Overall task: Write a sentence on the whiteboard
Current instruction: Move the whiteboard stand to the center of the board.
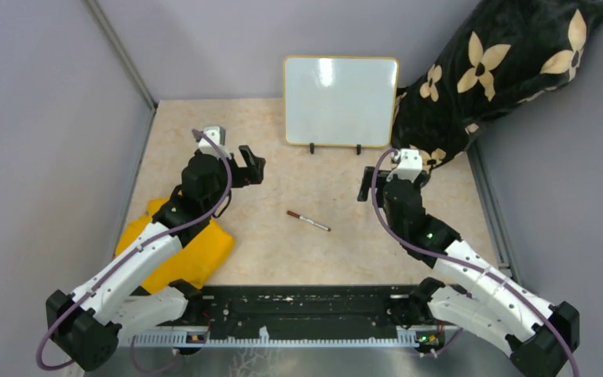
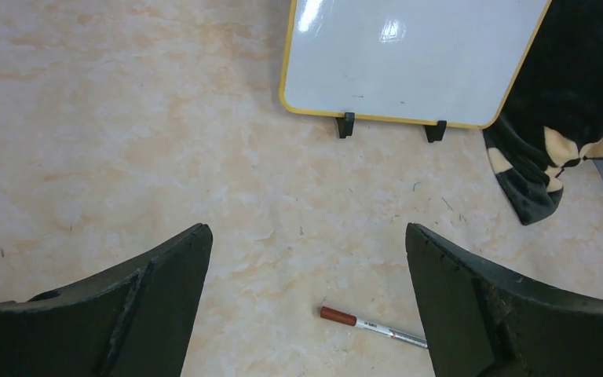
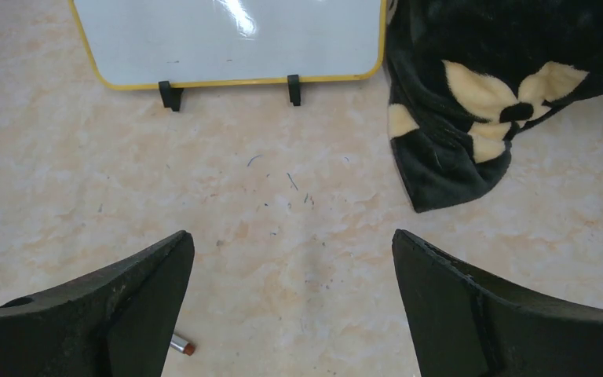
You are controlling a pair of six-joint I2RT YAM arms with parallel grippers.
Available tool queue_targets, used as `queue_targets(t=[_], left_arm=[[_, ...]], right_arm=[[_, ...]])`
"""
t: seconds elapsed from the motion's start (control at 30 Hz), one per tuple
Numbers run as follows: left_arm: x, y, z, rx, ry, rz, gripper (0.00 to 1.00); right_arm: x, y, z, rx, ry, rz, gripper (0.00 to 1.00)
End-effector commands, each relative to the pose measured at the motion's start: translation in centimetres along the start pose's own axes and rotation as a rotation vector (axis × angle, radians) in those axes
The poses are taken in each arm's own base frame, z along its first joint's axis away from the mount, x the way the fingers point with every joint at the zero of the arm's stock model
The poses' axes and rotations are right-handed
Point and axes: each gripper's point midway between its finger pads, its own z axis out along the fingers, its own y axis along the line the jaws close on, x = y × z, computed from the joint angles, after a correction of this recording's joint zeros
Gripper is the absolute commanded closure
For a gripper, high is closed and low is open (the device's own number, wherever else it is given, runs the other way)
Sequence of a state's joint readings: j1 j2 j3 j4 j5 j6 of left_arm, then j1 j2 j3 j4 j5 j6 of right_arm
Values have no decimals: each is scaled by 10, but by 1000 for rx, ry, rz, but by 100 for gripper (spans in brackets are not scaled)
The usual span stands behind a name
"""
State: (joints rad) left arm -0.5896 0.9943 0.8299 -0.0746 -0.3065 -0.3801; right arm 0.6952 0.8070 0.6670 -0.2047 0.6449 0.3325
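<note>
The whiteboard (image 1: pixel 341 101) stands upright at the back of the table on two black feet, with a yellow frame; its face is blank and no sentence shows on it. It also shows in the left wrist view (image 2: pixel 408 59) and the right wrist view (image 3: pixel 228 39). A marker (image 1: pixel 308 221) with a red-brown cap lies flat on the table between the arms; it shows in the left wrist view (image 2: pixel 370 326), and only its tip (image 3: pixel 182 345) shows in the right wrist view. My left gripper (image 1: pixel 251 166) is open and empty, left of the marker. My right gripper (image 1: pixel 370 184) is open and empty, right of it.
A black pillow with cream flowers (image 1: pixel 502 71) leans at the back right, touching the whiteboard's right side. A yellow cloth (image 1: pixel 192 255) lies under the left arm. Grey walls enclose the table on both sides.
</note>
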Motion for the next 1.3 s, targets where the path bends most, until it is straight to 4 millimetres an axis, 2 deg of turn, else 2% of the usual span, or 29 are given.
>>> queue_targets(t=[0.0,0.27,0.47,0.6,0.77,0.87,0.93,1.17,1.27], left_arm=[[-12,-6,-5,27,-32,23,1],[-8,-20,-12,140,-35,85,1],[-9,-21,-18,165,-47,97,1],[-17,-22,-21,171,-87,81,1],[-22,-21,-27,175,-116,65,1],[-22,-21,-27,176,-119,61,1],[-21,-21,-27,176,-113,60,1],[-16,-22,-24,173,-88,51,1],[-15,-20,-23,162,-84,48,1]], right_arm=[[-8,2,1,-9,-40,22,4],[-18,18,-3,-110,-70,19,7],[-28,54,-16,-319,-33,-64,10],[-20,70,-9,-364,55,-121,13],[2,83,12,-349,162,-155,17],[13,99,22,-393,186,-150,19],[19,101,32,-363,200,-138,21],[31,61,96,-19,181,72,33],[42,54,124,59,170,99,39]])
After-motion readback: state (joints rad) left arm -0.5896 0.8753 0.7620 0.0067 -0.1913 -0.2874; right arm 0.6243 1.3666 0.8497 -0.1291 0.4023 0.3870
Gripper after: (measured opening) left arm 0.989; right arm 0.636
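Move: The stand's right foot, the small black one under the board's lower edge, lies roughly 23 cm ahead of the right hand, 3 cm to its left and 18 cm below. The left foot sits about 15 cm left of that one, level with it. The marker lies level with the hand, some 18 cm to its left; the cushion's corner is 12 cm ahead and 13 cm right. From the left hand the right foot is about 20 cm ahead and 31 cm right. Leftward first, the right hand swings out about 9 cm, turning some 20 degrees counter-clockwise, then sinks about 9 cm and drives forward, easing back a little right, towards the stand's right foot. It tips nose-down nearly 20 degrees, undoes most of the turn and closes its fingers by a third, still touching nothing. The left hand, open, draws slightly back and up. ##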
